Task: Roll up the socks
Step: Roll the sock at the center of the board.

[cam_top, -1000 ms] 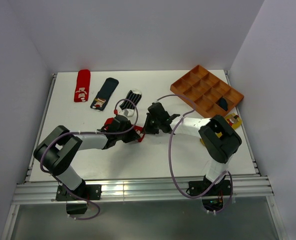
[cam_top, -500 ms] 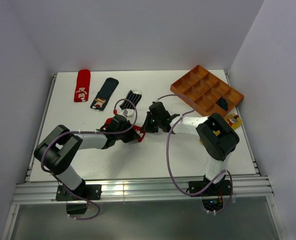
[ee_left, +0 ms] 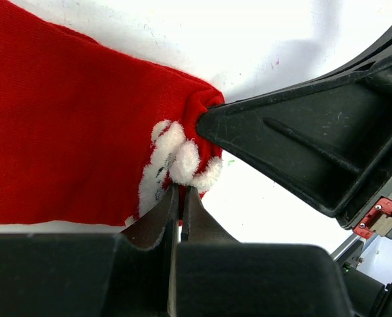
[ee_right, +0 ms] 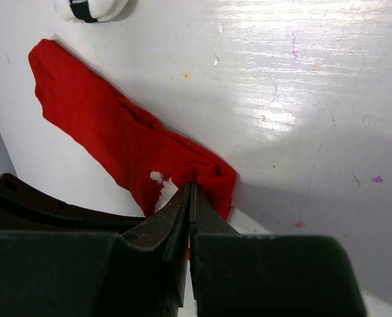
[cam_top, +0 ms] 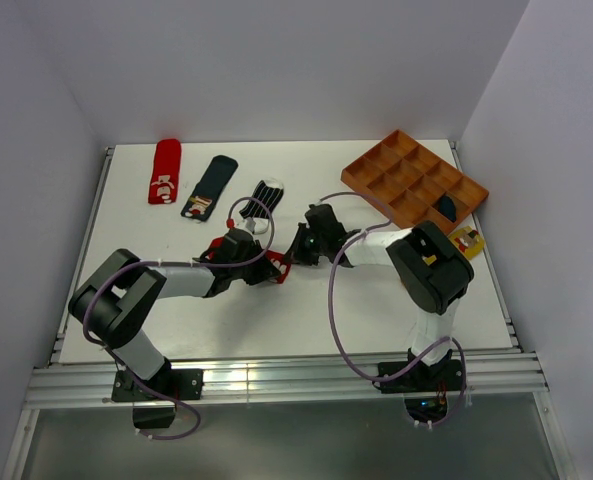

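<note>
A red sock with white marks (ee_left: 70, 125) lies flat on the white table between my two arms. My left gripper (ee_left: 180, 191) is shut on the sock's end, right at the fluffy white marks. My right gripper (ee_right: 192, 186) is shut on a bunched fold of the same red sock (ee_right: 116, 132). In the top view both grippers, left (cam_top: 272, 268) and right (cam_top: 294, 260), meet tip to tip over it. At the back lie a second red sock (cam_top: 164, 170), a navy sock with a patch (cam_top: 209, 186) and a striped sock (cam_top: 261, 202).
An orange compartment tray (cam_top: 396, 165) stands at the back right with a dark navy sock (cam_top: 445, 207) in one compartment. A yellow item (cam_top: 466, 240) shows beside the right arm's elbow. The table's edges run along a metal frame.
My right gripper has stayed shut on the red sock's fold, and its arm has shifted slightly left. The left gripper keeps its grip and has not moved.
</note>
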Motion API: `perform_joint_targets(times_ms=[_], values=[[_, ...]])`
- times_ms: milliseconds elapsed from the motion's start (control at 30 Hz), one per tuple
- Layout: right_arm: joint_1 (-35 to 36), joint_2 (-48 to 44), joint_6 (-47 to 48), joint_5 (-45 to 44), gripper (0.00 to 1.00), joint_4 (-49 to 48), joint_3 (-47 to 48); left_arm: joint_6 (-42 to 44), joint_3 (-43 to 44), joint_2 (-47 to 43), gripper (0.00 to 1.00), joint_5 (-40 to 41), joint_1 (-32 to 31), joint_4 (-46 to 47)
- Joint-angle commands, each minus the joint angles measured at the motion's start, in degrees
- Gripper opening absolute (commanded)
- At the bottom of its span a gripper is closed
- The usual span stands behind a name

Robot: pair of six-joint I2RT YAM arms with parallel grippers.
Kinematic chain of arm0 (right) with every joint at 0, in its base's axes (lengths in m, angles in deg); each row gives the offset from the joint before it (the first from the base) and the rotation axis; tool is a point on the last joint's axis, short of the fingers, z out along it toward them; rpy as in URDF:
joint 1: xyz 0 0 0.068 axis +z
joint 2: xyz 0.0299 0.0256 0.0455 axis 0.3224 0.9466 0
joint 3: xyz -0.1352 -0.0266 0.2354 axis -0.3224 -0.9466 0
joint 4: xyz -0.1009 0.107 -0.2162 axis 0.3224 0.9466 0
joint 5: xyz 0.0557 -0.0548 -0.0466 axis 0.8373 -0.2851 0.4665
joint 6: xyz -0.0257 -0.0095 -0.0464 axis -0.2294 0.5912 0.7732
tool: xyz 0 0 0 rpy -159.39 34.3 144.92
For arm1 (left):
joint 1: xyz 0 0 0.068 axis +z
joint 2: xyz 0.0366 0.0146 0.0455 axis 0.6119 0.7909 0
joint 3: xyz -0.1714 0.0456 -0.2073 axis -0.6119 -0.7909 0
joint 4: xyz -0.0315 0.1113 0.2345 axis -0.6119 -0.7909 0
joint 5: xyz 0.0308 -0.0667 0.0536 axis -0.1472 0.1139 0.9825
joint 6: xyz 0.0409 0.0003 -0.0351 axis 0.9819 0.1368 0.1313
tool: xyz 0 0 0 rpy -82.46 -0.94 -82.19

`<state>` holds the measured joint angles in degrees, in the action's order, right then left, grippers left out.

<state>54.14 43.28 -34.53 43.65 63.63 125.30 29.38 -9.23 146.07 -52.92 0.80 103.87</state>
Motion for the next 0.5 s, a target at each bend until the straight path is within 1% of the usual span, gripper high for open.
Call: perform_joint_targets(times_ms=[0, 67, 100, 133, 200, 233, 267, 400, 467], values=[[-0.4, 2.0, 2.9, -0.3, 0.06, 2.0, 1.3, 1.2, -1.5, 2.2, 0.0, 1.2, 0.3, -4.4], [-0.3, -0.8, 3.7, -1.3, 0.08, 2.7, 1.5, 1.2, -1.4, 2.4, 0.0, 0.8, 0.4, -4.3], [-0.3, -2.0, 4.2, -3.3, 0.09, 4.5, 1.5, 1.3, -1.3, 2.3, 0.0, 0.8, 0.4, -4.4], [-0.2, -3.1, 5.2, -4.9, 0.12, 5.9, 2.1, 1.3, -1.3, 2.3, 0.0, 0.8, 0.4, -4.4], [0.1, -5.6, 6.2, -8.5, 0.15, 10.0, 2.9, 1.3, -1.3, 2.4, 0.0, 0.7, 0.4, -4.3], [0.2, -6.2, 6.3, -9.2, 0.2, 11.0, 3.4, 1.3, -1.2, 2.6, 0.0, 0.7, 0.4, -4.3], [0.3, -6.8, 6.2, -9.8, 0.21, 12.0, 3.9, 1.3, -1.2, 2.6, 0.0, 0.6, 0.4, -4.2], [1.8, -5.9, 6.0, -14.5, 0.31, 19.7, 7.1, 1.2, -1.3, 2.6, 0.0, 0.4, 0.5, -4.1], [3.1, -4.7, 5.6, -16.6, 0.32, 21.3, 9.0, 1.4, -1.3, 2.5, 0.0, 0.3, 0.5, -4.1]])
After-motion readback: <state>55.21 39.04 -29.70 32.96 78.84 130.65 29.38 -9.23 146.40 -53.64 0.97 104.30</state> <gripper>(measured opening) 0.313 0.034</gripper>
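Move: The right fingers are already shut on the folded end of the red sock, whose middle lies barely 1 cm left of the hand and 1 cm back, a touch lower. The striped sock is some 14 cm ahead and 6 cm left, and the dark blue sock about 19 cm ahead and 18 cm left. From the left hand, also pinching the sock, that folded end is about 3 cm ahead and 1 cm right. The right fingers let go of the red sock's folded corner, opening to roughly a third, and back off about 2.5 cm to the right while rising 1.5 cm, the fingers tipping some 10 degrees more steeply down. The left hand stays put, keeping its pinch on the sock beside the fold. ##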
